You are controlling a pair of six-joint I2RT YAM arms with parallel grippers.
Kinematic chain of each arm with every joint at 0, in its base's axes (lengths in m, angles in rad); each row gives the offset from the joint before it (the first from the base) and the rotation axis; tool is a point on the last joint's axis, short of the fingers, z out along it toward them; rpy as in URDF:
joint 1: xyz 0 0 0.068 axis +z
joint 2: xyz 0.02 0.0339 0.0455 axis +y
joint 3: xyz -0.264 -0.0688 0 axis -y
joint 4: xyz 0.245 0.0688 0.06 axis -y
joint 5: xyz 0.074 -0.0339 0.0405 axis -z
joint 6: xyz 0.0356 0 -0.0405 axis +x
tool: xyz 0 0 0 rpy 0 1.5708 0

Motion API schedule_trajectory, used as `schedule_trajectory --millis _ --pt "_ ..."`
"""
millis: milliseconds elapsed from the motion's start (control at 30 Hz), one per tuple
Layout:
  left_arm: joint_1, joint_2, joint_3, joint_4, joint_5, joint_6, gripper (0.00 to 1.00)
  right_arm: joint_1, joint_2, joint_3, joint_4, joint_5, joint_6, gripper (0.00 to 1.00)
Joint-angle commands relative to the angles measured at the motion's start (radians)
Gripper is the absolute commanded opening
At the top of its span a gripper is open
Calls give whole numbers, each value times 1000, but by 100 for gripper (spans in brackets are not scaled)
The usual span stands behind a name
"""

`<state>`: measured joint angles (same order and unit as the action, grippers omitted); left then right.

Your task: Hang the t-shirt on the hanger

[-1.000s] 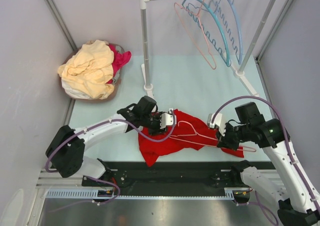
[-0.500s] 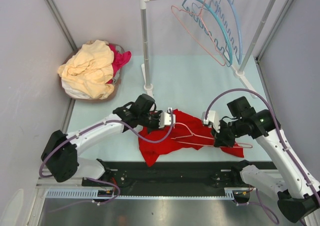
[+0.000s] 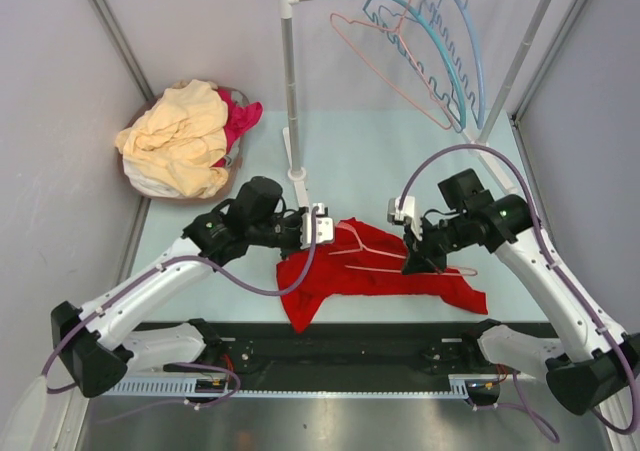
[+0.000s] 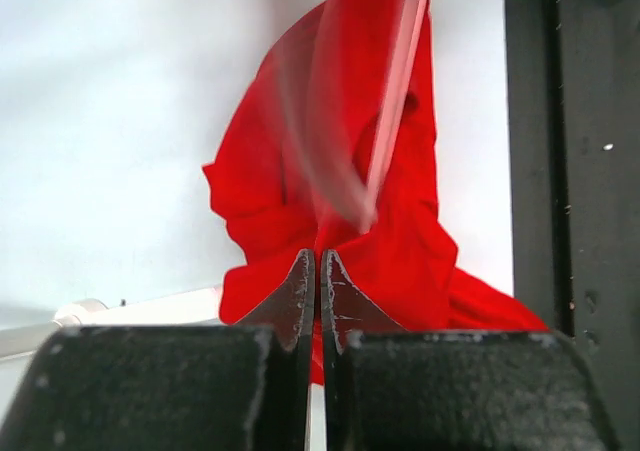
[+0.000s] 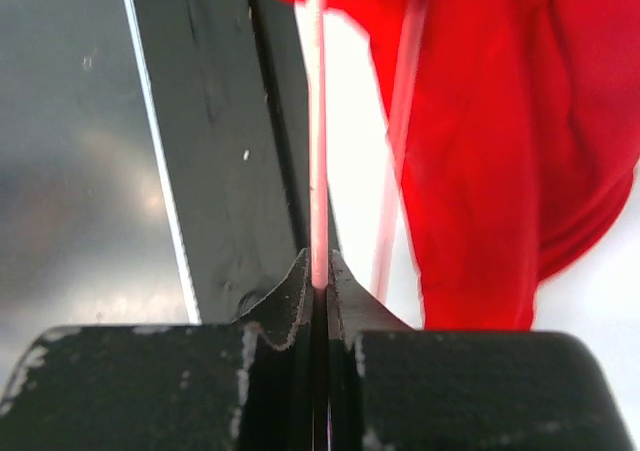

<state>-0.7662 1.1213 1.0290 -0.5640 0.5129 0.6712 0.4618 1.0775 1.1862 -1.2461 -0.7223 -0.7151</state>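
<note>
The bright red t-shirt (image 3: 360,276) lies crumpled on the table between my two arms. A salmon-pink hanger (image 3: 375,254) rests across its top, partly tucked into the cloth. My left gripper (image 3: 325,226) is shut on the edge of the t-shirt (image 4: 318,263). The t-shirt (image 4: 410,251) lies ahead of this gripper with the blurred hanger (image 4: 395,101) in front. My right gripper (image 3: 410,261) is shut on the hanger's thin bar (image 5: 315,121), over the right part of the t-shirt (image 5: 500,171).
A clothes rack (image 3: 289,81) stands at the back, with another salmon hanger (image 3: 385,56) and blue hangers (image 3: 450,61) on its rail. A basket at the back left holds a pale yellow garment (image 3: 180,136) and a magenta one (image 3: 240,116). A black rail (image 3: 350,341) runs along the near edge.
My left gripper has shut and risen. The right gripper has carried the hanger left and farther from the near edge. The hanging hangers have swung.
</note>
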Motion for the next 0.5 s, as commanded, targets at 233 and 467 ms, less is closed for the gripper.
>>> schedule_trajectory --millis 233,467 --pt "-10 -104 68 -108 42 16 0 34 75 56 226 -101 32 0" --pt "-15 -78 95 -40 70 -48 0 93 33 -22 457 -169 138 0"
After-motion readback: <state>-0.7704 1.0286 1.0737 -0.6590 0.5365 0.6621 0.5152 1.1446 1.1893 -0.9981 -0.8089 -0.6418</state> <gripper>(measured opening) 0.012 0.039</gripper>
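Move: The neck opening of the red t-shirt, its rim pinched in the left fingers, lies about 15 cm to the left of the right hand and some 4 cm ahead, almost level in height. The hanger's left end, on the hanger the right hand holds by its lower bar, is roughly 13 cm left and 3 cm ahead. The shirt's body spreads about 14 cm below, 6 cm left and 4 cm ahead. From the left hand, the hanger's left end is about 3 cm right, 1 cm back and slightly lower. Leftward and forward, about 5 cm in all and rising a little, the right hand carries the hanger end-first into the t-shirt's opening, tilting some 10 degrees so its left side lifts and keeping its grip on the lower bar. The left hand keeps the rim pinched and draws it up about 3 cm and back 2 cm, drifting slightly left. ##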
